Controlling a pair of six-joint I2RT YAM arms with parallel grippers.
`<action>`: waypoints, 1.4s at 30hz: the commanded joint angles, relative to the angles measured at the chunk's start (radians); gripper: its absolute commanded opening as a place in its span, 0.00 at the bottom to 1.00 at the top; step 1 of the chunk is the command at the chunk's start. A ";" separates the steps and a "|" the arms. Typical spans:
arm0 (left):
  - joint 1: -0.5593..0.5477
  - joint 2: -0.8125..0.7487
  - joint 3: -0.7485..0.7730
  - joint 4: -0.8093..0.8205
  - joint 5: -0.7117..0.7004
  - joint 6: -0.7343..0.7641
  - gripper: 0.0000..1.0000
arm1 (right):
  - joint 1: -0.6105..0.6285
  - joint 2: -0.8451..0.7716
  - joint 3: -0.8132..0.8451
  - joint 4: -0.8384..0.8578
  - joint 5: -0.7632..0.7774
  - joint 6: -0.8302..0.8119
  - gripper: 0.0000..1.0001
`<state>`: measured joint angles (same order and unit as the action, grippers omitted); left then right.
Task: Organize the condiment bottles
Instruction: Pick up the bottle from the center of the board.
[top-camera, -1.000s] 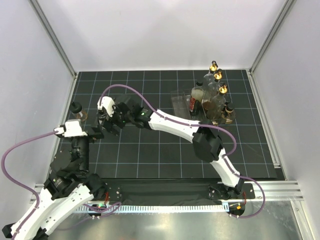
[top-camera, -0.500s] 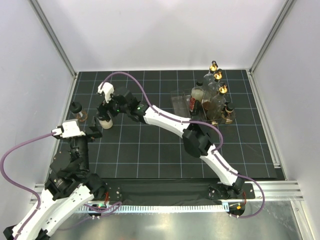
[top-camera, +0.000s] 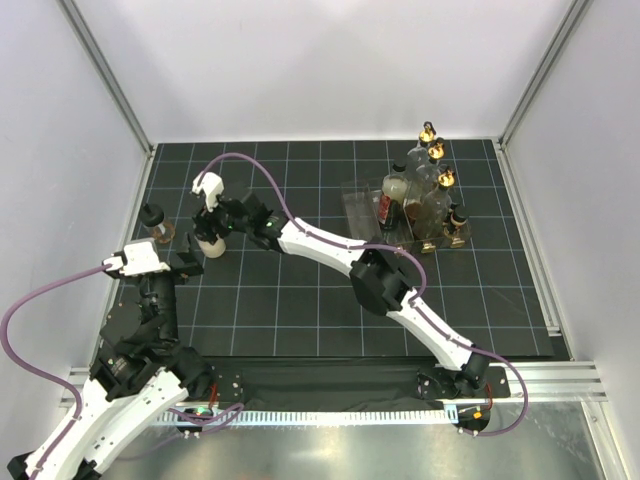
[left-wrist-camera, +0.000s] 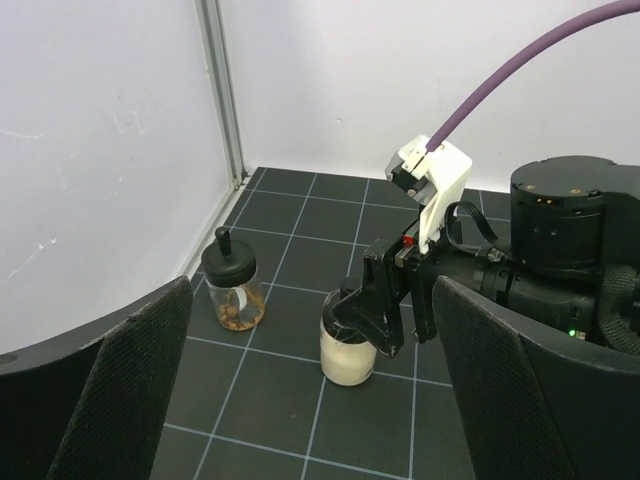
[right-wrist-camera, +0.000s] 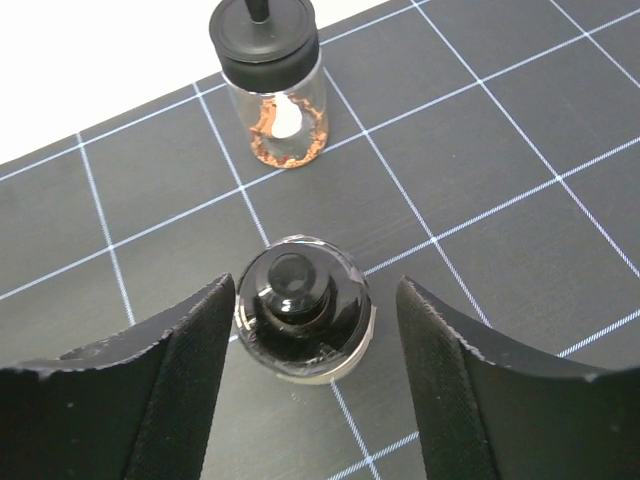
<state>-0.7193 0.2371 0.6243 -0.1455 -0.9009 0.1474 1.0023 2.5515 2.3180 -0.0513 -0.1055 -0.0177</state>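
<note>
A small jar of white powder with a black knobbed cap (top-camera: 210, 246) (left-wrist-camera: 346, 352) (right-wrist-camera: 303, 310) stands on the black grid mat at the left. My right gripper (top-camera: 213, 228) (right-wrist-camera: 312, 300) sits over it with a jaw on each side of the cap. It is open, with a gap still showing on the right side. Further left stands a second black-capped jar (top-camera: 156, 224) (left-wrist-camera: 233, 293) (right-wrist-camera: 272, 90) holding reddish-brown spice. My left gripper (top-camera: 186, 262) (left-wrist-camera: 312, 300) hangs open and empty just short of both jars. Tall gold-topped bottles (top-camera: 432, 160) stand at the back right.
A clear plastic rack (top-camera: 360, 205) at the back right holds a red-labelled bottle (top-camera: 388, 203), with a small dark bottle (top-camera: 458, 226) beside it. The right arm (top-camera: 330, 248) stretches diagonally across the mat. White walls with metal posts close in the left and right sides.
My right gripper has swung left and settled over the white-powder jar, and its jaws have narrowed around the cap. The left arm has barely moved.
</note>
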 joint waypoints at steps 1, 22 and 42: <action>0.004 -0.002 -0.005 0.060 -0.004 0.006 1.00 | 0.010 0.010 0.069 0.091 0.030 0.004 0.65; 0.007 0.005 -0.006 0.060 -0.006 0.007 1.00 | 0.015 -0.020 0.103 -0.005 0.004 -0.171 0.07; 0.008 0.018 -0.008 0.058 -0.006 0.006 1.00 | -0.117 -0.338 -0.160 -0.234 -0.103 -0.197 0.04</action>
<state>-0.7174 0.2394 0.6186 -0.1452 -0.9005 0.1474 0.8948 2.3600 2.1818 -0.3222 -0.1799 -0.2150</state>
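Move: The bottle with the black knobbed lid stands just to the right hand's left, about 2 cm over, level fore and aft, its middle some 4 cm below. The flake jar is about 14 cm left of that hand and 3 cm ahead, roughly 4 cm below. From the idle left hand the bottle is some 17 cm ahead, 3 cm to the right and about 21 cm down. Easing barely 2 cm left over the bottle, the right hand closes its fingers and pinches the lid's knob, then takes it back the other way: some 10 cm to the right and about 2 cm forward, away from the flake jar, speeding up and rising only about a centimetre. On that way back the fingers dip by roughly 15 degrees, keeping their hold. ##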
